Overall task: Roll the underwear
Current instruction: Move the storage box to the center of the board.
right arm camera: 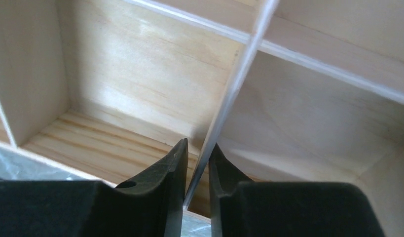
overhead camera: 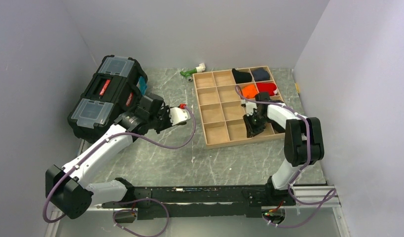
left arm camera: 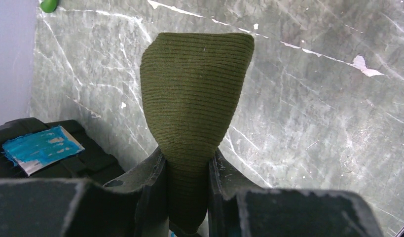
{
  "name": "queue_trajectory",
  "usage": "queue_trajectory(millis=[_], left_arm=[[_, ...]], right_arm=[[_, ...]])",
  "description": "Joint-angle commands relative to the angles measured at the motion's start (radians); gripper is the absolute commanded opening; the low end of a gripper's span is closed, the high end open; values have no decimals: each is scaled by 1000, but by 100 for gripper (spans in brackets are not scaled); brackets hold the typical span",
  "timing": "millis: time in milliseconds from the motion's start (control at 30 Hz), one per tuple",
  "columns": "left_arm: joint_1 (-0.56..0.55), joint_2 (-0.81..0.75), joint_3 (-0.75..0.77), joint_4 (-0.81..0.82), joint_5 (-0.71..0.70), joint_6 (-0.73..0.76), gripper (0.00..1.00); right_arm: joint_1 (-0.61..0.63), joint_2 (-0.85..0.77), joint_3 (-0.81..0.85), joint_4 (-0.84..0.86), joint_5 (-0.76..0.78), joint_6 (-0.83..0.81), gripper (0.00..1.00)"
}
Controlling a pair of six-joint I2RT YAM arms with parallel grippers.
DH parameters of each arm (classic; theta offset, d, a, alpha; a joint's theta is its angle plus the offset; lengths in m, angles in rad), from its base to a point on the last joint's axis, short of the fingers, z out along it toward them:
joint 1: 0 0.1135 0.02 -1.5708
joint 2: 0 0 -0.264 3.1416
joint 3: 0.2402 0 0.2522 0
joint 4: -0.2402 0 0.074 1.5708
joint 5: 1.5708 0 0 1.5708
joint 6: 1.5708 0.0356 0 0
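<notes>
The underwear (left arm camera: pixel 195 89) is a dark olive-green ribbed cloth, and in the left wrist view it hangs bunched above the marble tabletop. My left gripper (left arm camera: pixel 187 153) is shut on its narrow end, and the cloth fans out wider beyond the fingertips. In the top view the left gripper (overhead camera: pixel 176 116) hovers between the toolbox and the tray, and I cannot make out the cloth there. My right gripper (right arm camera: pixel 198 148) is down in the wooden tray's near row. Its jaws are slightly open around a thin divider wall (right arm camera: pixel 234 84). From above, the right gripper (overhead camera: pixel 251 129) sits at the tray's near right cells.
A black toolbox (overhead camera: pixel 108 96) stands at the left, close behind the left arm. The wooden grid tray (overhead camera: pixel 209 140) lies at the right with black (overhead camera: pixel 241 75), dark blue (overhead camera: pixel 260 74), orange (overhead camera: pixel 249 90) and red (overhead camera: pixel 267 88) rolls in its far cells. A green-and-white object (overhead camera: pixel 192 72) lies at the back.
</notes>
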Motion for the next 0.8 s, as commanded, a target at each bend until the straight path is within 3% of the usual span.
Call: queue_trajectory(millis=[0, 200, 767], left_arm=[[11, -24, 43, -15, -22, 15, 0], [19, -21, 53, -21, -31, 13, 0], [88, -123, 30, -73, -45, 44, 0]], right_arm=[[41, 6, 12, -168, -215, -96, 27], [84, -10, 19, -253, -302, -194, 51], [343, -6, 15, -275, -387, -217, 48]])
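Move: The right hand has its fingers astride the middle divider of the storage box, just inside the near wall, so the box's middle lies about 14 cm ahead and 5 cm to its left. The board's centre, where the box is going, is some 24 cm left and 5 cm ahead; the orange cloth is roughly 22 cm straight ahead. From the left hand, the board's centre is about 12 cm right, 6 cm ahead and 17 cm below. The right hand drags the storage box by the near end of its middle divider, going about 10 cm left and nearly 9 cm back while creeping up a little, and its wrist turns some 25 degrees counter-clockwise with the fingertips tipping left and back. Its fingers open partway yet still straddle the divider, while the left hand keeps its grip on the rolled olive underwear and shifts about 3 cm left, away from the box, rising 2 cm late on. ##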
